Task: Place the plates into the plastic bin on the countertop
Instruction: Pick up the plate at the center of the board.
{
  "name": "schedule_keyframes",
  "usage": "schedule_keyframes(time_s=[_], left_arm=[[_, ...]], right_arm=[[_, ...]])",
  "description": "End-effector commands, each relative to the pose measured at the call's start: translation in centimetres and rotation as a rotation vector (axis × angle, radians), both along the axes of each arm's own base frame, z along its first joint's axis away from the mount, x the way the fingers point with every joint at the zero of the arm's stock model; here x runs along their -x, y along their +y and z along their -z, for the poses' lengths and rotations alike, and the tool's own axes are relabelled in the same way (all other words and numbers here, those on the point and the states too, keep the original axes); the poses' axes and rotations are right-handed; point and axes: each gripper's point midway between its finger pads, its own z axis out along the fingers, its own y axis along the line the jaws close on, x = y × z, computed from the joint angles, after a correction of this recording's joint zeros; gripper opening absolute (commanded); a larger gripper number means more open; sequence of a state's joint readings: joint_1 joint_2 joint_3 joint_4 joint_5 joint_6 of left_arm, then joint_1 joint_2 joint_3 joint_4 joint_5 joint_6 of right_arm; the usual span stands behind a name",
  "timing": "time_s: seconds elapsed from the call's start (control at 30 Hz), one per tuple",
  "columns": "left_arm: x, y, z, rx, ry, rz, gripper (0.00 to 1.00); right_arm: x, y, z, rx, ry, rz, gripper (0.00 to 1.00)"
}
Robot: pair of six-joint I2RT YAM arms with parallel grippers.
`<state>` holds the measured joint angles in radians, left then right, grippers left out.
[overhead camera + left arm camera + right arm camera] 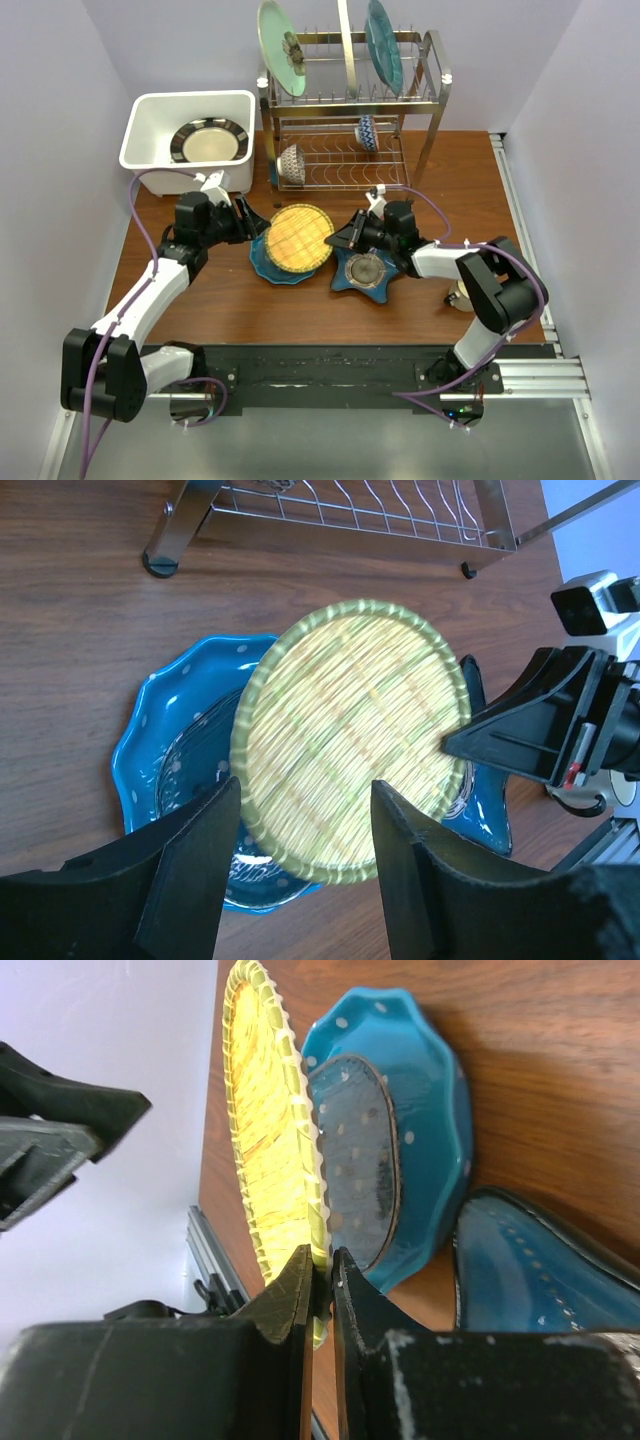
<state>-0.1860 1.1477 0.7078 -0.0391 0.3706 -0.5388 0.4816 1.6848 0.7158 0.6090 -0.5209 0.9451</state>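
My right gripper [338, 243] is shut on the rim of a yellow woven-pattern round plate [298, 237], pinching its edge [320, 1260]. The yellow plate [265, 1130] tilts up off a blue scalloped dotted plate [268, 262] beneath it. My left gripper [248, 218] is open and empty, its fingers [225, 810] hovering over the yellow plate's [350, 730] left edge. A dark blue star-shaped plate [368, 272] lies under my right wrist. The white plastic bin [140, 110] stands at the back left with a black-striped plate [208, 143] inside.
A two-tier steel wire rack [430, 80] stands at the back centre, right of the bin. It holds a pale green flower plate [280, 45], a teal plate [383, 40] and two small patterned bowls [292, 163] below. Walls close in on both sides.
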Motion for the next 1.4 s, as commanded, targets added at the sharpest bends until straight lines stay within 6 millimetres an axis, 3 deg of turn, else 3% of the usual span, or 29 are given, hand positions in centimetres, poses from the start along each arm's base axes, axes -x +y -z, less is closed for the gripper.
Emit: schedule_keyframes(time_s=[0.0,0.33,0.57,0.67,0.8,0.83,1.0,1.1,1.13,1.23,1.37], left_arm=[[-0.2,-0.7,-1.4,0.023,-0.065,0.032,0.60],[0.7,-3.5,-0.3,0.149,-0.037,0.182,0.60],[0.8,-4.2,-0.6,0.182,-0.047,0.221,0.57],[1.0,-4.3,-0.7,0.185,-0.055,0.232,0.41],[1.0,-4.3,-0.8,0.191,-0.051,0.228,0.00],[0.9,-4.2,-0.9,0.189,-0.055,0.222,0.00],[0.9,-4.0,-0.9,0.184,-0.059,0.210,0.00],[0.9,-3.9,-1.1,0.181,-0.063,0.203,0.00],[0.9,-3.9,-1.2,0.181,-0.066,0.202,0.00],[0.9,-3.7,-1.3,0.177,-0.067,0.194,0.00],[0.8,-3.6,-1.6,0.172,-0.077,0.177,0.00]], right_arm=[[-0.3,-0.2,-5.6,-0.125,-0.137,-0.041,0.00],[0.6,-0.3,-8.8,-0.198,-0.207,-0.101,0.00],[1.0,-0.2,-10.2,-0.230,-0.240,-0.125,0.00],[1.0,-0.1,-10.1,-0.230,-0.235,-0.128,0.00],[0.7,-0.1,-9.2,-0.221,-0.205,-0.119,0.01],[0.6,-0.1,-8.9,-0.216,-0.195,-0.114,0.02],[0.4,-0.2,-7.8,-0.205,-0.165,-0.101,0.19],[0.4,-0.3,-7.5,-0.199,-0.159,-0.082,0.37],[0.4,-0.4,-7.6,-0.197,-0.164,-0.077,0.48],[0.1,-0.9,-7.0,-0.155,-0.157,-0.043,0.63],[0.0,-2.0,-6.0,-0.065,-0.139,0.003,0.70]])
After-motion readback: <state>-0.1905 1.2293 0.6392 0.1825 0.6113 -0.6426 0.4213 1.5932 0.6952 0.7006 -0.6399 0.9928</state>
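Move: Right of the open left hand by about 12 cm, 2 cm back and 5 cm lower, is the middle of the yellow woven plate. The right hand already pinches its right rim, its middle 9 cm left, 2 cm ahead and 2 cm below. From the right hand, the scalloped blue plate lies about 13 cm left, 2 cm back and 8 cm down; the star-shaped blue plate 11 cm right, 6 cm back and as low. Lifting the yellow plate by its right rim some 6 cm, the right hand then eases down about 1 cm and holds. The left reaches roughly 4 cm right towards the near rim, dipping slightly and coming back up, while turning clockwise and rolling its left side down 10 degrees or so; it shuts on the left rim, after which the right fingers open. ##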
